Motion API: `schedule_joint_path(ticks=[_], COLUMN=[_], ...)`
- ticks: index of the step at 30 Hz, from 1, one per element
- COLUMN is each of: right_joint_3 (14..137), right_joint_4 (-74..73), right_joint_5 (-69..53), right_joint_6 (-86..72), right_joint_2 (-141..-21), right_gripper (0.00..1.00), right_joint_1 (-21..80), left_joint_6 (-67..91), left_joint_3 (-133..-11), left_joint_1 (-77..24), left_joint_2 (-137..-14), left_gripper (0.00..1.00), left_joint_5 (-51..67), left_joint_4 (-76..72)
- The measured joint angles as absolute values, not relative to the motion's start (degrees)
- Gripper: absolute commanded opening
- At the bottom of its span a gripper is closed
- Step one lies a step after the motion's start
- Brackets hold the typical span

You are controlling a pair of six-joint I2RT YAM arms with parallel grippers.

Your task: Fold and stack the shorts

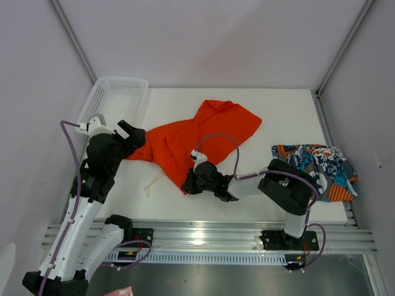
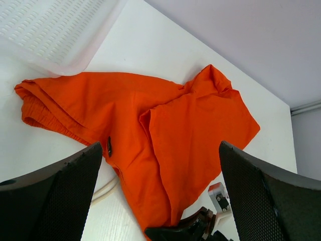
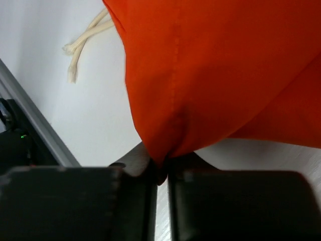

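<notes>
The orange shorts (image 1: 197, 134) lie spread and rumpled across the middle of the table; they also show in the left wrist view (image 2: 165, 125) and the right wrist view (image 3: 215, 70). My right gripper (image 1: 190, 183) is shut on their near corner (image 3: 163, 159). My left gripper (image 1: 132, 132) is open at the shorts' left end, and its fingers (image 2: 55, 193) stand wide apart above the cloth. The white drawstring (image 1: 153, 181) trails on the table by the near edge. The printed shorts (image 1: 316, 168) lie bunched at the right edge.
A white mesh basket (image 1: 114, 98) stands at the back left, close to my left gripper. The metal rail (image 1: 203, 233) runs along the table's near edge. Grey walls close in the left, back and right sides.
</notes>
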State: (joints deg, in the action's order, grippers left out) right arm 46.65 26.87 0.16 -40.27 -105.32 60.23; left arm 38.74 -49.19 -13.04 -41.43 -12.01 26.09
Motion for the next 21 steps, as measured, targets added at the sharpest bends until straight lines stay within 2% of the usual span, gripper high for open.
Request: schedule_joint_path(ticks=[1, 5, 11, 15, 21], right_joint_3=[46.63, 46.00, 47.48, 54.17, 58.50], right_joint_4=[26.83, 25.89, 13.58, 10.74, 10.79], right_joint_5=[-0.51, -3.16, -10.02, -17.85, -27.05], right_joint_6=[-41.17, -43.11, -45.43, -47.53, -51.77], right_joint_2=[-105.65, -103.37, -84.36, -76.49, -77.54], right_gripper=[0.00, 0.00, 0.00, 0.00, 0.00], right_joint_1=[60.27, 60.25, 56.64, 43.77, 22.09], left_joint_6=[38.54, 38.26, 37.52, 37.54, 37.50], left_joint_3=[-49.19, -49.19, -49.19, -47.68, -40.16], left_joint_1=[-13.04, -13.04, -12.99, -12.97, -12.97], left_joint_2=[-41.12, -40.91, -41.58, -42.17, -42.85], left_gripper=[0.99, 0.99, 0.99, 0.99, 0.99], left_joint_5=[-12.19, -12.91, -13.37, -13.15, -11.33], left_joint_4=[26.37, 27.53, 27.66, 25.96, 21.15])
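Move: The near corner of the orange shorts is already between the right hand's almost shut fingertips; from there the drawstring lies about 14 cm left and 4 ahead. The shorts' far right corner is some 36 cm ahead and 34 right, the folded shorts about 9 ahead and 55 right. From the left hand, the orange shorts' left end lies roughly 10 cm ahead, 6 left and 24 below, the basket some 31 ahead and 19 left. Up fast, after a short draw back of about 2.5 cm, goes the right hand: its fingers finish closing on the near corner of the orange shorts and carry it some 26 cm up, forward and to the right across the shorts, rolling the hand's left side up nearly 30 degrees. The left hand, open and empty, waits, then sinks about 6 cm towards the table by the shorts' left end. ##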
